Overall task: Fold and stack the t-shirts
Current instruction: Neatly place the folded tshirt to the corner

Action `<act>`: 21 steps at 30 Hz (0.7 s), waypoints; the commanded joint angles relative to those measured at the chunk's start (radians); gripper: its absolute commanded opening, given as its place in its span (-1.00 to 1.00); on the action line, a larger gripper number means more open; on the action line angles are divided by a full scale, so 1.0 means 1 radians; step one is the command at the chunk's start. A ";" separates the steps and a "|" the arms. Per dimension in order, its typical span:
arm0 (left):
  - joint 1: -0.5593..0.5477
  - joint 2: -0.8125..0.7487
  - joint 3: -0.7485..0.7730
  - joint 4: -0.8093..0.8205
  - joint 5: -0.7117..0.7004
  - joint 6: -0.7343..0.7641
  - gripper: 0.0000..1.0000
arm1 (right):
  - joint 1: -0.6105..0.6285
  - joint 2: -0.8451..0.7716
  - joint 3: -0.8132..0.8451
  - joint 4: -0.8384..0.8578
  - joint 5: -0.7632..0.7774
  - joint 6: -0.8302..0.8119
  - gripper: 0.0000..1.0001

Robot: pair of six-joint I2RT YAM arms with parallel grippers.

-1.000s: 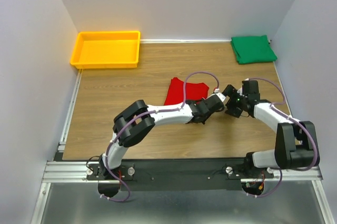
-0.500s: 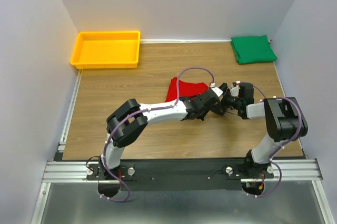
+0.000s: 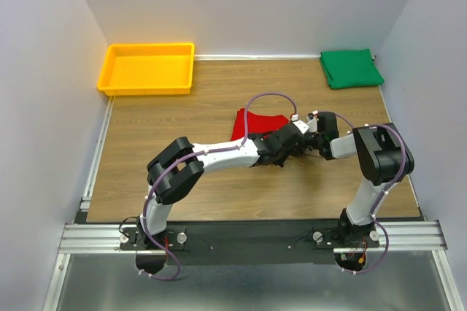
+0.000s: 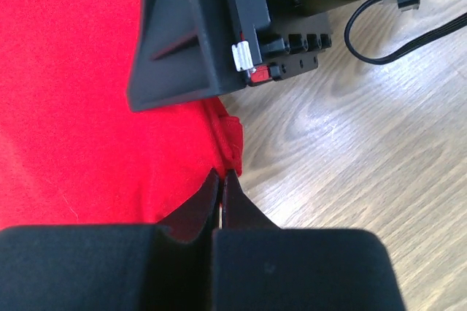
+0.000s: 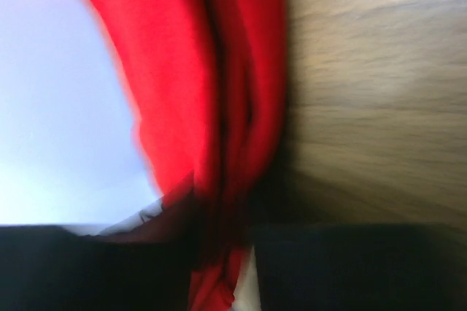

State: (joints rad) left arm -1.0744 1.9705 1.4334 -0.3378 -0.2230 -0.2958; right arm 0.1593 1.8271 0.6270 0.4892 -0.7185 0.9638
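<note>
The red t-shirt (image 3: 252,123) lies mid-table, its right part hidden under my left arm. In the left wrist view my left gripper (image 4: 221,174) is shut, its tips pinching the hem at the shirt's (image 4: 73,106) right edge just above the wood. My right gripper (image 3: 311,141) meets the left gripper (image 3: 300,140) at that same edge. The blurred right wrist view shows a bunched fold of the red cloth (image 5: 233,70) running between the right gripper's (image 5: 226,216) jaws, which are closed around it. The green t-shirt (image 3: 352,68) sits folded at the back right corner.
A yellow tray (image 3: 148,68) stands at the back left corner. Grey walls close in the table on the left, back and right. The right gripper's black body (image 4: 219,19) hangs right above the red hem, its cable (image 4: 394,26) trailing over the wood.
My right gripper swung left to the red t-shirt's right edge and closed from wide open onto the cloth. The left arm shifted slightly and stayed shut.
</note>
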 commanded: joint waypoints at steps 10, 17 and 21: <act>0.109 -0.150 0.047 -0.043 0.096 0.032 -0.49 | 0.006 -0.060 0.278 -0.630 0.303 -0.490 -0.99; 0.398 -0.366 -0.039 -0.032 0.100 0.136 -0.08 | 0.006 -0.011 0.482 -0.831 0.579 -0.695 -0.99; 0.579 -0.490 -0.157 0.019 0.100 0.123 0.00 | 0.006 0.061 0.626 -0.888 0.714 -0.787 -0.99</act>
State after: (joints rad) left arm -0.5953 1.5749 1.3685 -0.3424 -0.1219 -0.1967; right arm 0.1684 1.8244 1.1461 -0.2939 -0.2123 0.3180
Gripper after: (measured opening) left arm 0.473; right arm 0.025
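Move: The red folded t-shirt's middle lies about 8 cm left of the right gripper and some 3 cm ahead, barely lower; its half-open fingers already straddle the right-hand edge. The left gripper is shut on that edge, the shirt's middle about 9 cm ahead, 8 cm left and 5 cm below. The green t-shirt lies 29 cm ahead and 27 cm right of the right gripper; the yellow tray is some 35 cm ahead and 51 cm left of the left gripper. Close the right gripper to pinch the red shirt's right-hand edge while the left fingers open and let go. Whip the left gripper clear, up and forward-left towards the yellow tray, some 27 cm in all. Keep the right fingers shut and draw the shirt forward and right towards the green one, about 11 cm, rolling the wrist so the fingers swing to point down. ##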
